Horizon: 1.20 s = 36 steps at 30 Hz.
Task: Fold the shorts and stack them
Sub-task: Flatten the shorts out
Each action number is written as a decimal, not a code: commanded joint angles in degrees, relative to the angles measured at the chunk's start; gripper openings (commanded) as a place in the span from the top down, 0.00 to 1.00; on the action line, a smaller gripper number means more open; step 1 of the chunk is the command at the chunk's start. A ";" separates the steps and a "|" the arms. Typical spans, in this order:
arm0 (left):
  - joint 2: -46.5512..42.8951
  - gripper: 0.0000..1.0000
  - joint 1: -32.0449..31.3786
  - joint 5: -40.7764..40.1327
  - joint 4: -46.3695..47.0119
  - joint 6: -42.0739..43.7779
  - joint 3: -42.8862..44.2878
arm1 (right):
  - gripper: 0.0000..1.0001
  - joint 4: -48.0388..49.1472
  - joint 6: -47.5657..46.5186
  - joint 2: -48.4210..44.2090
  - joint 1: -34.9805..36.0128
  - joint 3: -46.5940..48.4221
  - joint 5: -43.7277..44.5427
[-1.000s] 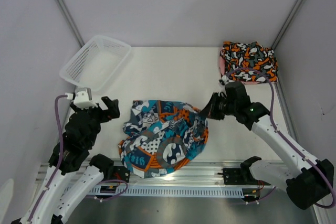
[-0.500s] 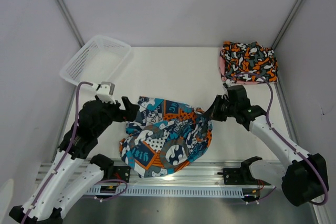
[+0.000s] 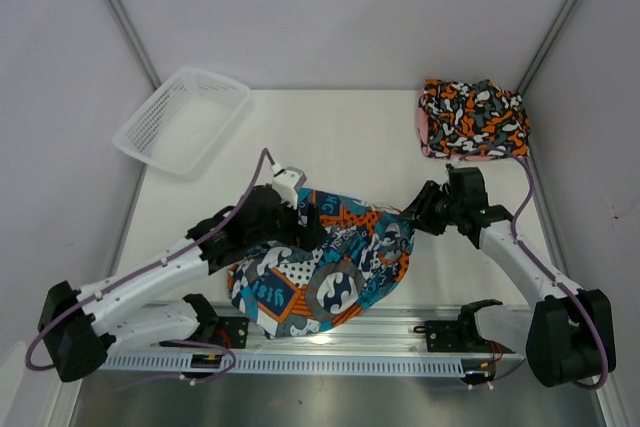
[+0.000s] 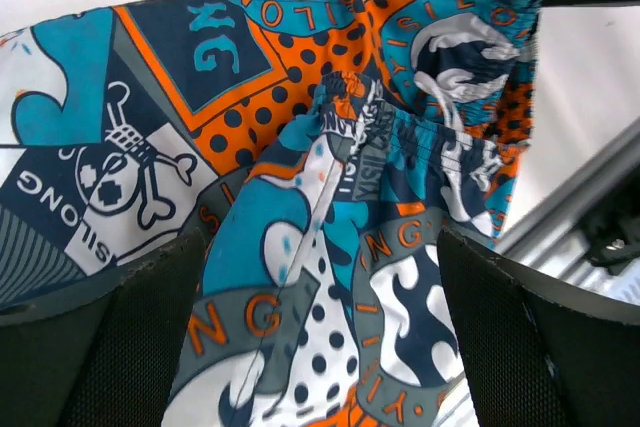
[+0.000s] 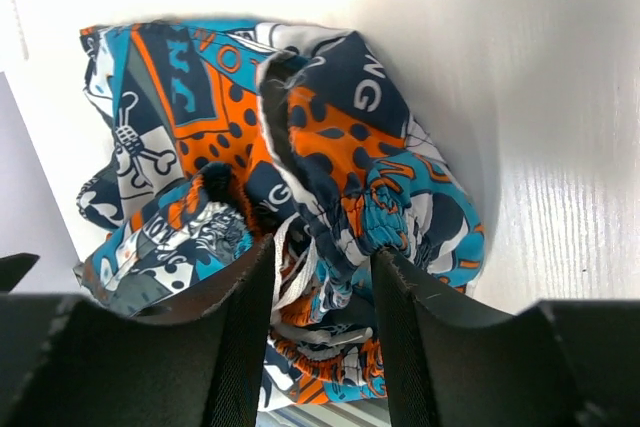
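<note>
The teal-navy shorts (image 3: 320,272) lie crumpled at the table's front centre, also filling the left wrist view (image 4: 330,147) and the right wrist view (image 5: 300,167). My left gripper (image 3: 310,212) hovers over their upper left part, jaws wide open with printed fabric below (image 4: 320,242). My right gripper (image 3: 415,212) is at their right edge, open, with the gathered waistband and a white drawstring lying between its fingers (image 5: 322,252). The black shorts with orange-white blotches (image 3: 472,117) sit folded at the back right on top of the pink shorts (image 3: 423,129), of which only an edge shows.
A white mesh basket (image 3: 182,119) stands at the back left. A metal rail (image 3: 330,352) runs along the table's near edge, just below the teal shorts. White walls close in on both sides.
My left arm has swung from the left side to over the teal shorts. My right gripper has opened, letting go of the shorts' right edge.
</note>
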 commanded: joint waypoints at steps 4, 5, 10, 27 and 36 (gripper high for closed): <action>9.76 0.01 -3.99 -8.43 5.32 2.38 5.04 | 0.59 4.70 -0.58 3.07 -0.78 -0.80 -1.65; 10.56 0.01 -4.60 -8.69 5.58 2.82 5.39 | 0.63 4.97 -0.49 3.51 -0.86 -0.80 -1.74; 16.34 0.01 -5.93 -8.53 5.94 6.68 7.32 | 0.70 7.08 0.30 4.83 -1.30 -1.06 -2.27; 32.29 0.95 -6.46 8.36 3.82 11.44 13.74 | 0.82 10.33 1.53 13.79 -1.22 3.94 -2.79; 15.92 1.00 -16.10 13.01 0.32 12.59 21.37 | 1.00 9.63 0.92 29.33 -0.60 18.96 -2.70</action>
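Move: For the left hand, the fold of the crumpled shorts it is after lies some 7 cm to its right, level fore and aft, and about 10 cm below; the shorts' gathered corner at the right hand is about 21 cm right of the left hand, 3 cm ahead and 8 cm lower. From the right hand, that corner is about 2 cm ahead, 1 cm left and 4 cm below, and the folded stack is roughly 21 cm ahead, 15 cm right and 4 cm lower. The left hand, wide open, sinks about 10 cm and slides some 7 cm right onto the crumpled shorts, its left side rolling up and the hand turning clockwise, shuts its fingers on the fold, then rises quickly to its starting height with a little more travel right and back. Meanwhile the right hand eases down nearly 4 cm over the gathered corner, closes its half-open fingers to pinch it, and carries it forward, ending about 8 cm ahead of where it began. ##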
